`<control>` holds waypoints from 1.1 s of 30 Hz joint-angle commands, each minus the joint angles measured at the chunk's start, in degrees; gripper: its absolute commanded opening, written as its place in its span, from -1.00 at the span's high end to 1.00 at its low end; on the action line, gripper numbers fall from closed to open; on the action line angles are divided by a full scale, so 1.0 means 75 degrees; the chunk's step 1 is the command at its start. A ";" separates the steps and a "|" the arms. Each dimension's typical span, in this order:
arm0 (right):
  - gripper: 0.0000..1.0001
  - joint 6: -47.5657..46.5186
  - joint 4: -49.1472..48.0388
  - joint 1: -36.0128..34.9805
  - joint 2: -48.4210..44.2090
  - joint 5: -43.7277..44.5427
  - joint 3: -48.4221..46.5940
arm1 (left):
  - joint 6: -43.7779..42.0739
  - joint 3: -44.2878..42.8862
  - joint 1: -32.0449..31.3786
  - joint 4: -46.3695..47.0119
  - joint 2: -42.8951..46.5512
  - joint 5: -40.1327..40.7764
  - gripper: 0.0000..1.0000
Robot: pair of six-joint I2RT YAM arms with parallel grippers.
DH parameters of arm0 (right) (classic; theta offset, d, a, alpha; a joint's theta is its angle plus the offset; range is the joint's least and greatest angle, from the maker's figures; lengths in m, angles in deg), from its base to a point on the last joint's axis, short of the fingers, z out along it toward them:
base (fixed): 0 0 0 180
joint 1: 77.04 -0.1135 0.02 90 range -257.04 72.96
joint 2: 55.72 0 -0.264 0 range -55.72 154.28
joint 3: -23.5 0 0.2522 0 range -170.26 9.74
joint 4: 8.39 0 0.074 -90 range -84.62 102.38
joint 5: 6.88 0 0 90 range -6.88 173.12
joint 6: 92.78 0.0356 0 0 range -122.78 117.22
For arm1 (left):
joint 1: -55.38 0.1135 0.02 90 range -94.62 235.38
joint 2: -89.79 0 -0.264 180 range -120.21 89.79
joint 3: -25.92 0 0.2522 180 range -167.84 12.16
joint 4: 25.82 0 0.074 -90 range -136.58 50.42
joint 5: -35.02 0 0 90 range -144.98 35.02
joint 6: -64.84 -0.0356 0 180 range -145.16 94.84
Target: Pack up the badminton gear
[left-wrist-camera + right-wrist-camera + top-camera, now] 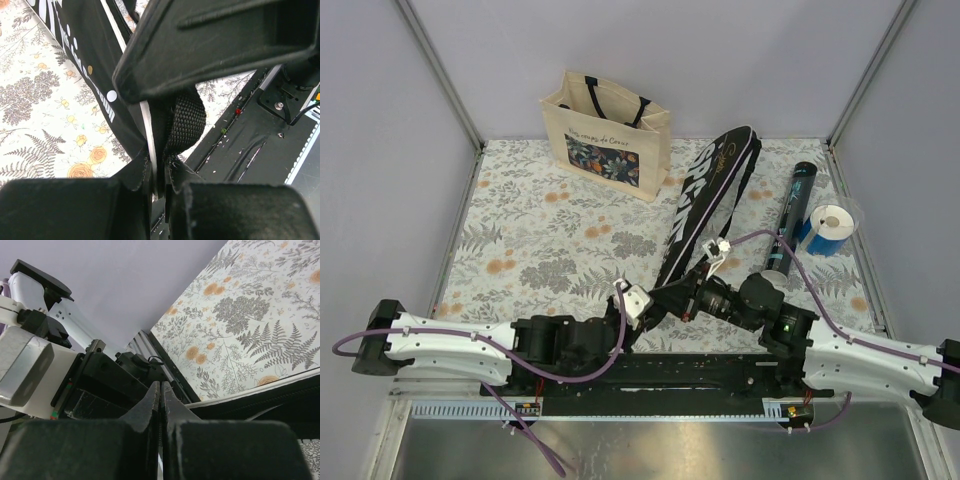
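The big black racket cover (705,195) with white lettering lies slanted on the flowered cloth, its narrow end towards the arms. My left gripper (638,303) is shut on that narrow end. In the left wrist view its jaws (160,170) pinch the cover's white-piped edge (85,55) beside a black webbing strap (187,122). My right gripper (680,300) sits just right of it at the same end. Its jaws (160,387) are pressed together, with only a thin sliver I cannot identify in the seam; the cover's zipped edge (280,400) runs past on the right. A long black tube (797,205) lies at the right.
A beige tote bag (608,125) with a floral print stands at the back. A short blue-and-white roll (830,228) stands beside the tube. The black base rail (700,370) runs along the near edge. The left arm's white body (30,330) is close to my right gripper.
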 commanded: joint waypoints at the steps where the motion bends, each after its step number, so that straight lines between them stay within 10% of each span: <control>1: 1.00 0.0770 -0.1574 -0.0369 0.0389 -0.0651 -0.0118 | -0.0205 -0.0440 0.0149 0.0690 -0.0067 0.0079 0.99; 11: 1.00 0.0149 -0.0649 -0.0393 -0.0442 0.1410 -0.0329 | 0.0145 0.0098 0.0161 0.0807 0.0507 -0.0623 -0.25; 33: 1.00 0.0114 0.0008 -0.0381 -0.1098 0.1775 -0.0517 | -0.1810 0.0474 0.0138 0.0489 0.0039 -0.1046 -0.32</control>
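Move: The black badminton bag's near end is already in the left fingers, and its middle lies some 34 cm ahead of the left hand, 14 cm right and about 8 cm lower. The zip pull in the nearly shut right fingers is about 4 cm ahead of the left hand, 3 cm right and 7 cm higher. From the right hand, the black tube lies roughly 36 cm ahead, 31 cm right and some 20 cm down. Opening to about two thirds, the left fingers let go of the bag's near end; the hand lifts about 2.5 cm, then sinks about 3 cm and turns slightly clockwise, open around the bag's tip. The right hand keeps its pinch at the zip and, after a small shift left, goes some 3 cm right, turning slightly clockwise. ##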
